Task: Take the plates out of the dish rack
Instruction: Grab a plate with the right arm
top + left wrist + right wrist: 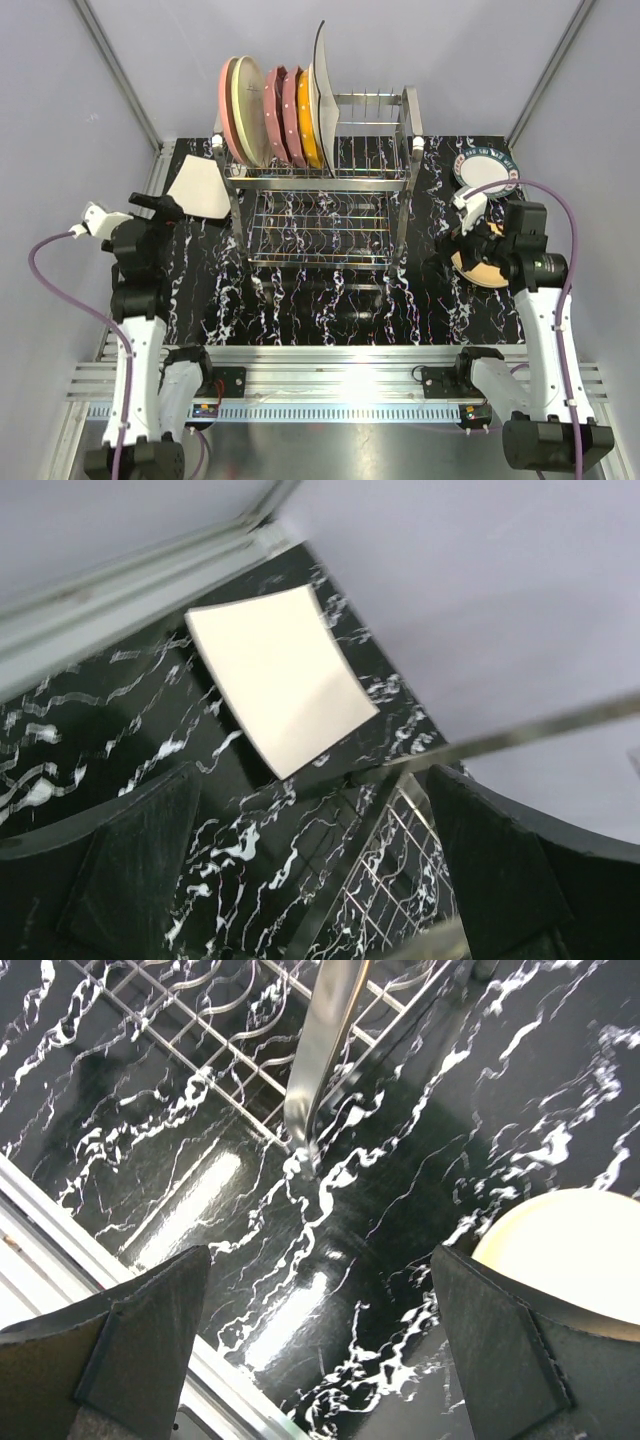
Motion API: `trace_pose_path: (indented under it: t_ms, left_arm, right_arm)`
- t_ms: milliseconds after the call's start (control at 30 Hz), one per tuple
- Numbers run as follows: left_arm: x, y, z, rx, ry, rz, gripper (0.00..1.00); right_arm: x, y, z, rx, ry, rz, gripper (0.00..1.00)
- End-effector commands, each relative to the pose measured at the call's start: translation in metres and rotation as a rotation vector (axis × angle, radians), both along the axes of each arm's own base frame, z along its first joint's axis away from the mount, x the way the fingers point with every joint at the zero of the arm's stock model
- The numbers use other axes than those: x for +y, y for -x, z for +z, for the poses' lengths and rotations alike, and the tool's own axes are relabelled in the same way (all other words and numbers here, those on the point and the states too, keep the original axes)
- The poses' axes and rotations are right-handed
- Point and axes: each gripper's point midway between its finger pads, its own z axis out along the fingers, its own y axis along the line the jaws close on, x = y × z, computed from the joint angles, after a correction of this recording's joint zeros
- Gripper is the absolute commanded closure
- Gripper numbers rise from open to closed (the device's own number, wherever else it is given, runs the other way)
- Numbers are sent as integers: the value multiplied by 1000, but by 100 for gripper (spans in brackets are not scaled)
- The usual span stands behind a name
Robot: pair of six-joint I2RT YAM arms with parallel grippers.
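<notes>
The silver wire dish rack (325, 215) stands mid-table. On the left of its top tier stand several plates on edge: pink (226, 105), cream (245, 110), pink white-dotted (278, 115), orange (306, 125) and a tall white one (322, 85). A squarish white plate (200, 188) (280, 685) lies flat left of the rack. On the right lie a teal-rimmed plate (487, 172) and a tan plate (482, 268) (570, 1250). My left gripper (160, 207) (320, 880) hangs open near the squarish plate, holding nothing. My right gripper (462, 240) (320, 1350) is open over the table beside the tan plate.
The black marbled table (330, 300) runs under the rack. A rack leg (325, 1040) and the lower wire shelf (200, 1030) lie just ahead of my right gripper. An aluminium rail (330, 385) edges the near side. Grey walls close in left, right and behind.
</notes>
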Motion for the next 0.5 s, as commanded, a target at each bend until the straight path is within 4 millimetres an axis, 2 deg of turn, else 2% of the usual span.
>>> trace_pose_path:
  t_ms: [0, 67, 100, 233, 300, 333, 367, 467]
  left_arm:
    - [-28, 14, 31, -107, -177, -205, 1]
    - [-40, 22, 45, -173, -247, -277, 1]
    - [-54, 25, 51, -205, -271, -356, 1]
    - [-74, 37, 53, -222, -342, -476, 1]
    - [-83, 42, 50, -220, -386, -536, 1]
    - [-84, 44, 49, -216, -401, -547, 1]
    - [-85, 47, 49, -211, -426, -552, 1]
    - [-84, 52, 49, -196, -464, -556, 1]
  right_arm:
    - [-5, -9, 31, -69, 31, -8, 0]
    - [-1, -10, 46, -79, 8, 6, 0]
    - [5, -11, 49, -62, -21, 29, 0]
    - [21, -7, 77, -43, -99, 114, 0]
    - [27, -5, 104, -73, -131, 134, 0]
    - [29, -4, 115, -89, -142, 139, 0]
    - [30, -3, 138, -124, -155, 135, 0]
    - [38, -1, 178, -152, -209, 161, 0]
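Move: The right hand, open and empty, has the upright white square plate in the rack's top tier about 17 cm ahead, 22 cm to its left and 13 cm higher. The orange plate stands about 3 cm farther left of that plate, at like depth. The rack's front right post top is roughly 10 cm ahead of the hand, 5 cm left and 12 cm up. From the left hand the white square plate is some 11 cm ahead, 32 cm right and 10 cm up. Rising ever faster, the right hand climbs about 13 cm with only slight forward and left drift, towards the height of the plates in the top tier, fingers still wide open and tipping up a little. The left hand, open too, swings some 7 cm right while drawing back and up from the plate already laid on the table, turning clockwise with its left side rolling up. Neither touches anything. ##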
